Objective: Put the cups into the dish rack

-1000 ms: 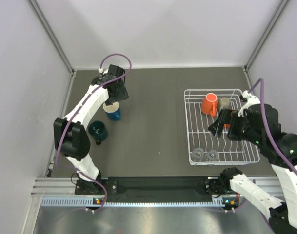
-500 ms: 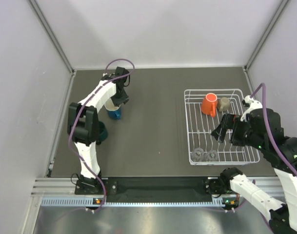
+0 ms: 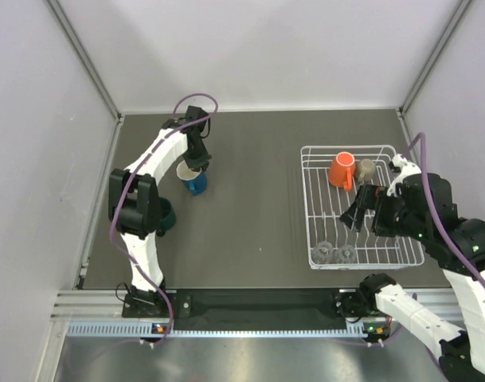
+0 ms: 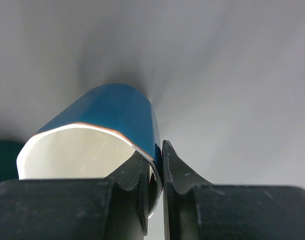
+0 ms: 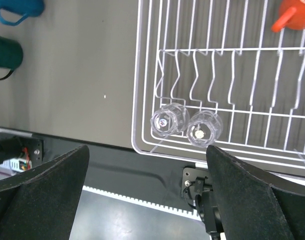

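My left gripper (image 3: 196,161) is shut on the rim of the blue mug (image 3: 195,182), which stands on the mat at the left. In the left wrist view one finger is inside the white interior and the other outside, pinching the blue mug (image 4: 112,115) wall at my gripper (image 4: 160,150). A dark green cup (image 3: 167,216) sits nearer, partly behind the left arm. The white dish rack (image 3: 350,148) holds an orange mug (image 3: 342,169), a beige mug (image 3: 367,169) and two clear glasses (image 5: 169,120) (image 5: 204,127). My right gripper (image 3: 363,208) hovers open above the rack.
Grey walls enclose the dark mat on three sides. The black base rail (image 3: 258,306) runs along the near edge. In the right wrist view the rack's near-left corner (image 5: 137,142) lies close to that rail, with the dark green cup (image 5: 4,55) far to its left.
The left gripper's jaws have closed onto the blue mug's rim, and the mug has shifted slightly right. The right arm drifted a little over the rack, still open.
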### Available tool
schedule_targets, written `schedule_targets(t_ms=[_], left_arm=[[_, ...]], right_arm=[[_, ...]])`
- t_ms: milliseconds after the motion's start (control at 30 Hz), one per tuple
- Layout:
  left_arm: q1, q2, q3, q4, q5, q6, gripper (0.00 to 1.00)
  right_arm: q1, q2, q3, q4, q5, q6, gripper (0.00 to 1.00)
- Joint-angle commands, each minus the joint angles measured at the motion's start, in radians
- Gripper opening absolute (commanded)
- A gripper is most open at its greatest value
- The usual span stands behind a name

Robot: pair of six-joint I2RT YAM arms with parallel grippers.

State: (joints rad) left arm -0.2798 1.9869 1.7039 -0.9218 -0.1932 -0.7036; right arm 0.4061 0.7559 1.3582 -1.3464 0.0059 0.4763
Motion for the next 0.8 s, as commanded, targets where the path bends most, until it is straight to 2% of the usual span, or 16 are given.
schedule_targets(t_ms=[0, 33, 100, 167, 200, 267, 300, 367, 533, 633, 767], left_arm=[[0.004, -0.154, 0.042, 0.015, 0.174, 0.032, 0.00], [0.004, -0.180, 0.034, 0.035, 0.281, 0.030, 0.00], [0.004, -0.270, -0.015, 0.128, 0.383, 0.000, 0.00], [0.004, -0.369, -0.068, 0.228, 0.564, -0.039, 0.00], [0.002, -0.402, -0.120, 0.339, 0.619, -0.092, 0.00], [0.002, -0.489, -0.174, 0.452, 0.766, -0.161, 0.00], [0.001, -0.517, -0.229, 0.575, 0.811, -0.244, 0.00], [-0.001, -0.592, -0.280, 0.707, 0.915, -0.365, 0.00], [-0.016, -0.726, -0.388, 0.972, 0.972, -0.537, 0.00], [-0.024, -0.793, -0.447, 1.153, 0.989, -0.669, 0.00], [-0.053, -0.873, -0.495, 1.241, 0.933, -0.798, 0.00]], right_arm=[[0.008, 0.014, -0.024, 0.078, -0.069, 0.007, 1.00], [0.008, 0.023, -0.030, 0.102, -0.084, 0.005, 1.00], [0.008, 0.036, -0.044, 0.133, -0.136, 0.001, 1.00], [0.008, 0.059, -0.050, 0.177, -0.185, -0.002, 1.00], [0.008, 0.069, -0.051, 0.190, -0.204, -0.007, 1.00], [0.008, 0.098, -0.045, 0.226, -0.243, -0.011, 1.00], [0.007, 0.112, -0.042, 0.242, -0.262, -0.021, 1.00], [0.008, 0.146, -0.021, 0.265, -0.312, -0.027, 1.00], [0.008, 0.226, 0.044, 0.383, -0.452, -0.041, 1.00], [0.010, 0.263, 0.070, 0.493, -0.593, -0.019, 1.00], [0.008, 0.304, 0.082, 0.645, -0.728, 0.072, 1.00]])
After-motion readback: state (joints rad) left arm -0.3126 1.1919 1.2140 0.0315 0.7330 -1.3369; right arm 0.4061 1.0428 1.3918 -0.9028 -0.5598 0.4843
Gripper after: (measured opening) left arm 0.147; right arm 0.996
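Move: The left fingers already hold the blue cup by its rim; the open right gripper they carry it towards is about 29 cm back, 33 cm right and 19 cm higher. The green cup lies 14 cm back, 14 cm left of the left hand. From the right hand the blue cup is some 26 cm ahead, 36 cm left, 23 cm lower; the orange mug 27 cm ahead, 4 cm right, and the two glasses almost straight below, 2 cm ahead, 2 cm right, both about 25 cm down. Keeping its pinch on the blue cup's rim, the left hand sweeps it up from the table by a bit over 30 cm while drawing back and right about 14 cm each way, its wrist rolling so that the fingers swing from pointing down to pointing right, towards the other gripper. The right hand comes to meet the cup with fingers wide open, going left and somewhat forward over the rack's left side, rising only late, and turning counter-clockwise as its left side lifts. ##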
